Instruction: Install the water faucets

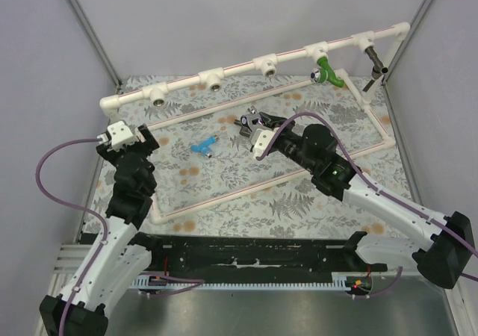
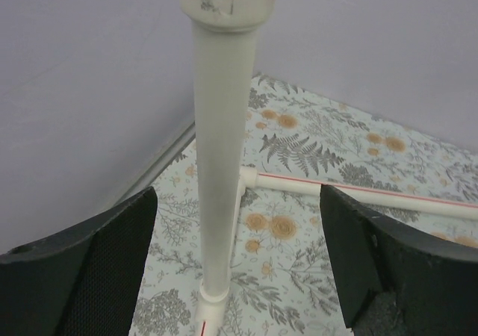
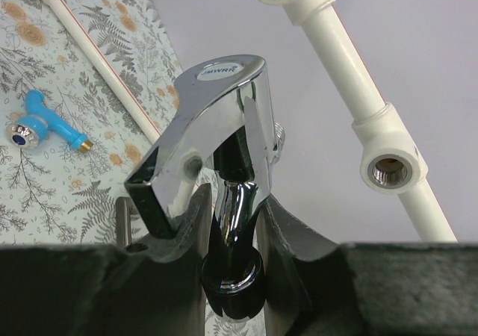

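My right gripper (image 1: 256, 136) (image 3: 235, 201) is shut on the shiny silver faucet (image 1: 249, 119) (image 3: 216, 104), holding it by its body above the mat with the lever handle up. On the mat to its left lies the light blue faucet (image 1: 203, 146) (image 3: 45, 127). Two faucets sit on the raised white pipe rail (image 1: 246, 66): a green one (image 1: 324, 72) and a dark grey one (image 1: 377, 66) at the right end. My left gripper (image 1: 146, 137) (image 2: 239, 224) is open, its jaws standing wide on either side of the frame's left upright post (image 2: 222, 164) without touching it.
Empty threaded fittings (image 1: 158, 95) (image 1: 215, 81) (image 1: 267, 64) (image 3: 390, 172) face forward along the rail. The frame's low base pipes (image 1: 246, 188) (image 2: 388, 194) cross the floral mat. Grey walls close in the left, back and right sides.
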`<state>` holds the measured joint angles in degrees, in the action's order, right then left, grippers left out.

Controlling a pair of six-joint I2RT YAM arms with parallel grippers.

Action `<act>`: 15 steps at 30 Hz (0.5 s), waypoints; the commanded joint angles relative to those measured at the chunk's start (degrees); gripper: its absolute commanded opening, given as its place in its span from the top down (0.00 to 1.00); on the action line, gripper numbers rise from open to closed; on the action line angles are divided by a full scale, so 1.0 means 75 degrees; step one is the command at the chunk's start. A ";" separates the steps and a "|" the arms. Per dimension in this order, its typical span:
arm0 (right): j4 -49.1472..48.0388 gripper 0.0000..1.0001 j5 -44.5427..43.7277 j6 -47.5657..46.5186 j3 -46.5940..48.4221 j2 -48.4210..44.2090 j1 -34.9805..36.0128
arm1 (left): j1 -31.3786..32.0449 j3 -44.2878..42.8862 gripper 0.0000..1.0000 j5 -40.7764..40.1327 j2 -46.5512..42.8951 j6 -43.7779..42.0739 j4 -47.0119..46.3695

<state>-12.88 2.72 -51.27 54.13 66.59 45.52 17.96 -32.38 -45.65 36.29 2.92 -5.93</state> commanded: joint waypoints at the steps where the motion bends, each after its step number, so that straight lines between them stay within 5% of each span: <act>1: -0.0684 1.00 0.0024 -0.0044 -0.0057 -0.0440 0.0001 | -0.0787 0.0367 0.08 0.0822 0.0562 0.0079 -0.2522; 10: -0.0579 1.00 0.0199 -0.0289 -0.0221 -0.0605 0.0001 | -0.2065 0.0941 0.14 0.2627 0.1489 0.0419 -0.4304; 15: -0.0532 1.00 0.0223 -0.0804 -0.0233 -0.0617 0.0001 | -0.2265 0.0908 0.43 0.3740 0.1606 0.0174 -0.4553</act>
<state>-13.26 3.42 -53.43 52.40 63.46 45.52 1.80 -25.15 -25.78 48.14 4.05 -32.69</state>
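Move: Some 6 cm ahead of the open left hand and 3 cm to its left stands the rack's left post, level with it; the post's top elbow sits about 11 cm above that spot, and the left-end outlet about 7 cm ahead of the hand, 8 cm right, 10 cm up. From the right hand, holding the chrome faucet, the empty middle outlet lies roughly 11 cm ahead, 2 cm right, 7 cm up; the green faucet is 13 cm ahead, 16 cm right, 4 cm up. Reaching forward and somewhat left by about 5 cm, the left hand brings its open fingers around the post below the elbow, tipping up slightly, slowing and starting to close at the end. The right hand keeps its grip on the chrome faucet and eases about 1 cm back, right and up. ##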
